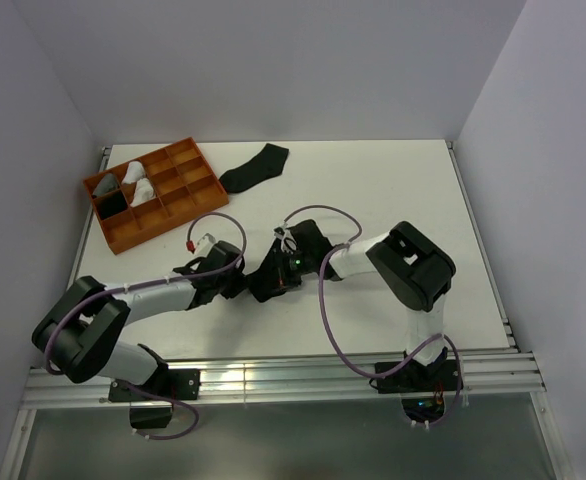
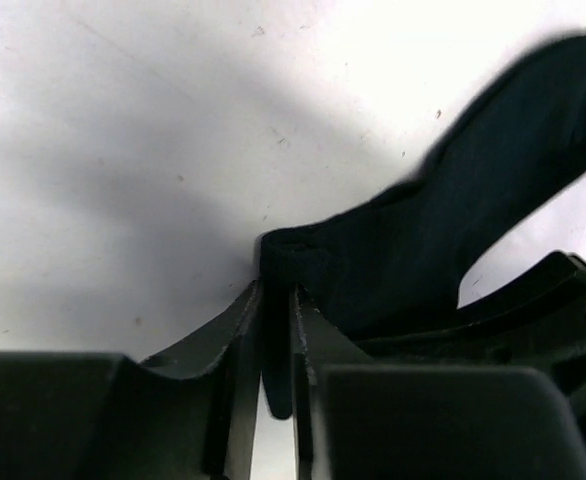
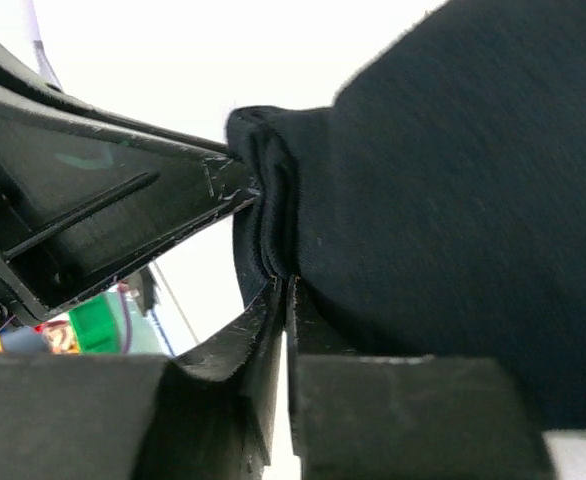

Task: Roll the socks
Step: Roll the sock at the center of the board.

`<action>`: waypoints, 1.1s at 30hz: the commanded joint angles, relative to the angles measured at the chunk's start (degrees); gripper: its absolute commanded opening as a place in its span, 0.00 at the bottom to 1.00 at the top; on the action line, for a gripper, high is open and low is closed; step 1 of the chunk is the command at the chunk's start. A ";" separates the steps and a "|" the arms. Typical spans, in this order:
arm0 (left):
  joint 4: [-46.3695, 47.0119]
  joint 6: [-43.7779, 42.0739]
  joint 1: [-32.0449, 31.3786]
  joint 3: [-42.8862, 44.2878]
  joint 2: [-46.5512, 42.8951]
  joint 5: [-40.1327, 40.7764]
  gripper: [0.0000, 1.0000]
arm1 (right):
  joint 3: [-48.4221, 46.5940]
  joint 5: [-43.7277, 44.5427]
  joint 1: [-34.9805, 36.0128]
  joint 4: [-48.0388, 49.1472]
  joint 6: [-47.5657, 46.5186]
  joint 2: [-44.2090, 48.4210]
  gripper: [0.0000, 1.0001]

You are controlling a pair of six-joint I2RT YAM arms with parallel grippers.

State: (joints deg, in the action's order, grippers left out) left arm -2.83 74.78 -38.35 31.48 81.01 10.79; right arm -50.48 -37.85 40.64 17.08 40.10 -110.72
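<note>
A black sock [image 2: 453,200] lies on the white table between the two arms, its folded end lifted. My left gripper [image 2: 276,290] is shut on that end, with dark cloth showing between its fingers. From the other side my right gripper [image 3: 283,280] is shut on the same bunched edge of this sock [image 3: 453,200], and the left arm's fingers [image 3: 123,200] sit right beside it. In the top view the two grippers meet mid-table, left [image 1: 241,280] and right [image 1: 273,272], hiding most of the sock. A second black sock [image 1: 255,168] lies flat at the back.
An orange divided tray [image 1: 173,222] stands at the back left, holding a grey rolled sock [image 1: 106,184] and white ones [image 1: 138,180]. Purple cables loop over both arms. Grey walls close in the table on three sides.
</note>
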 commanded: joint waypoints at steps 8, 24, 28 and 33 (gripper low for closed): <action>-13.16 -2.71 -0.24 4.02 4.33 1.43 0.18 | 1.25 24.20 6.99 -10.05 -15.65 13.32 0.46; -15.01 -4.12 -0.32 7.63 5.21 -0.68 0.18 | 5.22 54.45 24.66 -2.23 -27.88 17.91 0.48; -15.01 -3.59 -0.32 7.36 5.03 -0.77 0.18 | 4.25 57.26 26.33 -1.17 -28.58 15.89 0.48; -14.57 -3.07 -0.32 7.10 4.86 -1.29 0.18 | 3.55 59.19 27.03 0.93 -28.67 13.69 0.48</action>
State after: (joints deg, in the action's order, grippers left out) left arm -11.97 72.25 -38.35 39.03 85.01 10.33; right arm -44.82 16.93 67.26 13.91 12.45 -95.64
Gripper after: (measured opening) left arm 0.185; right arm 0.478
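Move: The right hand's shut fingers are on the back end of the sock's rolled end, whose middle is roughly 1 cm ahead and 1 cm left, at fingertip height; the left hand's fingers already straddle that rolled end, its middle about 1 cm back and 1 cm right of them. From the right hand the flat sock body is some 8 cm ahead and 4 cm right, the other dark sock about 33 cm straight ahead, and the tray about 27 cm ahead and 27 cm left. While the left hand stays put with the rolled end pinched between its fingers, closing only a last trace and tilting about five degrees, the right fingers let go of the roll's back end, open to about half and lift some 4 cm clear. The right hand then draws back about 2.5 cm, rolling and tipping some 50 degrees so its fingers swing from pointing left to pointing forward-left and down, and finally sinks about 1.5 cm with the fingers held open, just behind the roll's back end. ##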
